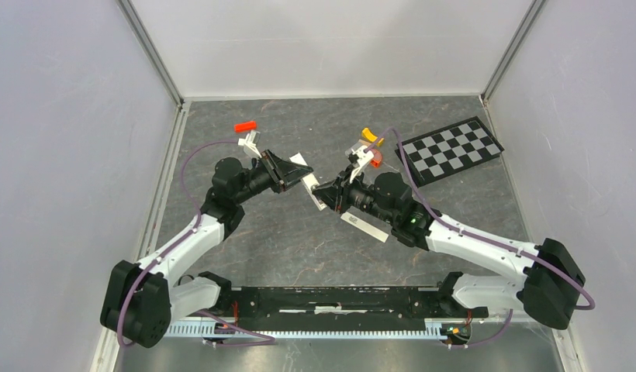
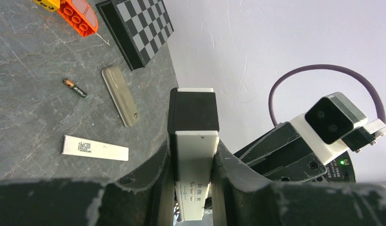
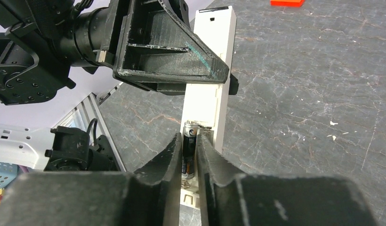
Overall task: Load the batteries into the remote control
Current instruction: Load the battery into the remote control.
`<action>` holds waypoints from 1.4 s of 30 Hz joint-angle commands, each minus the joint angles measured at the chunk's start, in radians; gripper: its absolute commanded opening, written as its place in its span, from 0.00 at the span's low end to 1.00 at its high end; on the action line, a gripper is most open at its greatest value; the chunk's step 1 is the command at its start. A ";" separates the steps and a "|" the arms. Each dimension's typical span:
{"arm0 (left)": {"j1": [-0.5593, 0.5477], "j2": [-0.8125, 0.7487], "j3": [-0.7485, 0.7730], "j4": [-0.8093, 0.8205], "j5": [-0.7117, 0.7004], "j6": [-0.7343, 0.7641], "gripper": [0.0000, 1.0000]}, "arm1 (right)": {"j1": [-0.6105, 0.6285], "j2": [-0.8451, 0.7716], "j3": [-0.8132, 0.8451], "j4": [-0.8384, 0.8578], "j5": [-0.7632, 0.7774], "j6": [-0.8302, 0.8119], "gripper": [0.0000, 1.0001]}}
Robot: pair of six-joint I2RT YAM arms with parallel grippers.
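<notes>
My left gripper point(image 2: 193, 151) is shut on the white remote control point(image 2: 196, 181) and holds it above the table. It also shows in the top view point(image 1: 288, 172) with the remote point(image 1: 309, 183). In the right wrist view the remote's back point(image 3: 207, 101) faces up with its battery recess open. My right gripper point(image 3: 189, 151) is shut on a dark battery point(image 3: 189, 134), which lies lengthwise in that recess. The right gripper point(image 1: 326, 194) meets the remote at mid-table. Another battery point(image 2: 75, 88) lies loose on the table.
A grey-tan cover point(image 2: 119, 95) and a white labelled bar point(image 2: 95, 148) lie on the table; the bar point(image 1: 365, 225) lies under the right arm. Orange point(image 1: 375, 159) and yellow point(image 1: 368, 135) blocks, a red block point(image 1: 245, 125) and a checkerboard point(image 1: 451, 149) sit at the back.
</notes>
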 commanded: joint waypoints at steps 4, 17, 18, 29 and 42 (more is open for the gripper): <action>0.000 -0.014 0.069 0.061 0.030 -0.024 0.02 | 0.004 -0.056 0.016 -0.056 -0.001 0.005 0.32; -0.001 -0.042 0.067 0.085 -0.029 0.105 0.02 | -0.010 -0.192 0.041 -0.144 0.120 0.186 0.86; 0.000 -0.047 0.062 0.104 -0.038 0.104 0.02 | -0.014 -0.204 0.052 -0.220 0.180 0.251 0.94; 0.000 -0.043 0.003 0.356 -0.080 -0.012 0.02 | -0.025 -0.280 -0.093 -0.054 0.199 0.624 0.98; -0.002 -0.058 0.019 0.338 -0.084 -0.037 0.02 | -0.025 -0.083 -0.015 0.140 0.103 0.730 0.98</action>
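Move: The battery lies in the open compartment of the remote, right at the right fingertips, about 1 cm below them. The left hand grips the remote, and from it that battery is some 5 cm back, 3 cm right and 2 cm lower. On the table, roughly 20 cm below the right hand, a loose battery is about 13 cm right and 3 cm back, and the white cover about 15 cm right and 12 cm back. Right hand opens wide off the battery, retreats 6 cm right-upward, partly returns; left raises the remote 7 cm. ##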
